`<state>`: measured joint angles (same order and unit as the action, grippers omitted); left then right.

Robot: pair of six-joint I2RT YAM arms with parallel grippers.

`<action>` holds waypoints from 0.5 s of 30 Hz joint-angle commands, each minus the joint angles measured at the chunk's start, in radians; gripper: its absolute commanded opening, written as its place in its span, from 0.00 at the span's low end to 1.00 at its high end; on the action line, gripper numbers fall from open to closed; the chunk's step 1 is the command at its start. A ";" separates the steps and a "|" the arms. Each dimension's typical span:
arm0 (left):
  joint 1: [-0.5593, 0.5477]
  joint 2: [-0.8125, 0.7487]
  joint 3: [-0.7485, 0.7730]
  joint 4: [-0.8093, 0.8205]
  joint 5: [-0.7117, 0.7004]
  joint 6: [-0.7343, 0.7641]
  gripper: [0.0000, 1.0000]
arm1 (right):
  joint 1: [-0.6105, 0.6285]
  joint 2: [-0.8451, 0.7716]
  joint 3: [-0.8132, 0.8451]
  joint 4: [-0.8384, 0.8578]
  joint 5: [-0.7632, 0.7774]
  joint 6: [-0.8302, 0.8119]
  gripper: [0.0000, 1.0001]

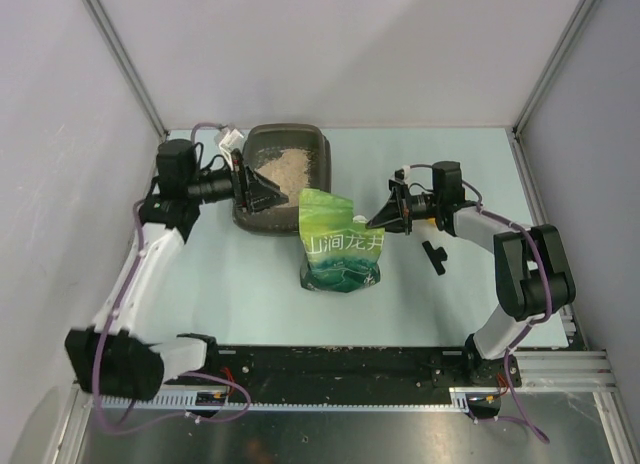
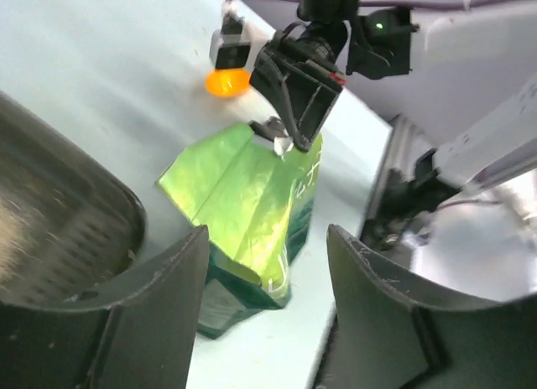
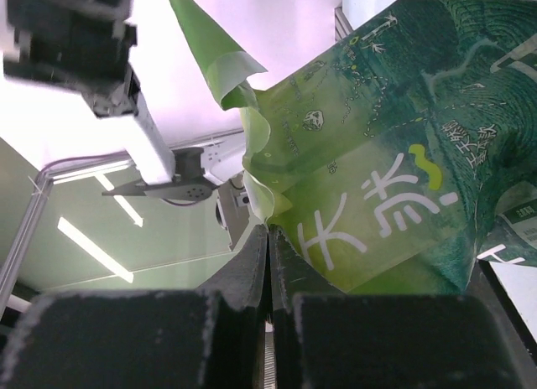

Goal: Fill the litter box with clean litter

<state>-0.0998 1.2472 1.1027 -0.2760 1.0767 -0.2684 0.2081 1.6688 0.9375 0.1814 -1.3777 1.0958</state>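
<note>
The litter box (image 1: 285,149), a dark tray, sits at the back of the table with pale clean litter (image 1: 290,166) inside it. A green printed pouch (image 1: 340,242) stands upright just in front of it. My left gripper (image 1: 272,196) hangs open at the box's front rim, beside the pouch. In the left wrist view its fingers (image 2: 151,313) stand wide apart with the pouch (image 2: 243,196) in view between them. My right gripper (image 1: 383,220) is shut on the pouch's top right edge; the pinch (image 3: 268,231) holds the folded pouch (image 3: 394,171) rim.
An orange scoop (image 2: 226,81) lies on the table behind the pouch. A small black piece (image 1: 435,256) rests near the right arm. Grey walls with metal posts enclose the table on three sides.
</note>
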 commanded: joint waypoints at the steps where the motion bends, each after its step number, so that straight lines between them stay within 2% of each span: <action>1: -0.072 -0.092 0.055 -0.091 -0.110 0.489 0.64 | -0.024 -0.001 0.061 -0.002 -0.040 0.012 0.00; 5: -0.133 -0.036 0.063 -0.094 -0.025 0.706 0.64 | -0.026 -0.004 0.066 -0.002 -0.038 0.003 0.00; 9: -0.257 0.021 0.078 -0.097 -0.090 0.866 0.63 | -0.033 -0.006 0.069 -0.029 -0.038 -0.011 0.00; 15: -0.460 0.080 0.117 -0.140 -0.280 1.055 0.64 | -0.039 -0.004 0.069 -0.082 -0.029 -0.040 0.00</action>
<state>-0.4652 1.3293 1.1637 -0.3779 0.8848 0.5213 0.1963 1.6756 0.9539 0.1246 -1.3777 1.0637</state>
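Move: The litter bag's free left rim, where the open left hand is going, lies about 8 cm to its right, barely 1 cm farther out and some 7 cm below. The bag's middle is roughly 12 cm right, 1 cm back and 19 cm below. The litter box's middle lies about 20 cm ahead, 2 cm left and 27 cm below. From the right hand, which holds the bag's right corner, that left rim is about 10 cm left, 2 cm ahead and 2 cm higher. Up first by about 4 cm and slightly back, then to the right and down, the left hand swings some 8 cm rightward towards the bag's left rim. Its fingers stay wide open, while the wrist rolls about 35 degrees, turns clockwise and tips the fingertips down. The right hand holds still and keeps its pinch on the bag's right corner. ##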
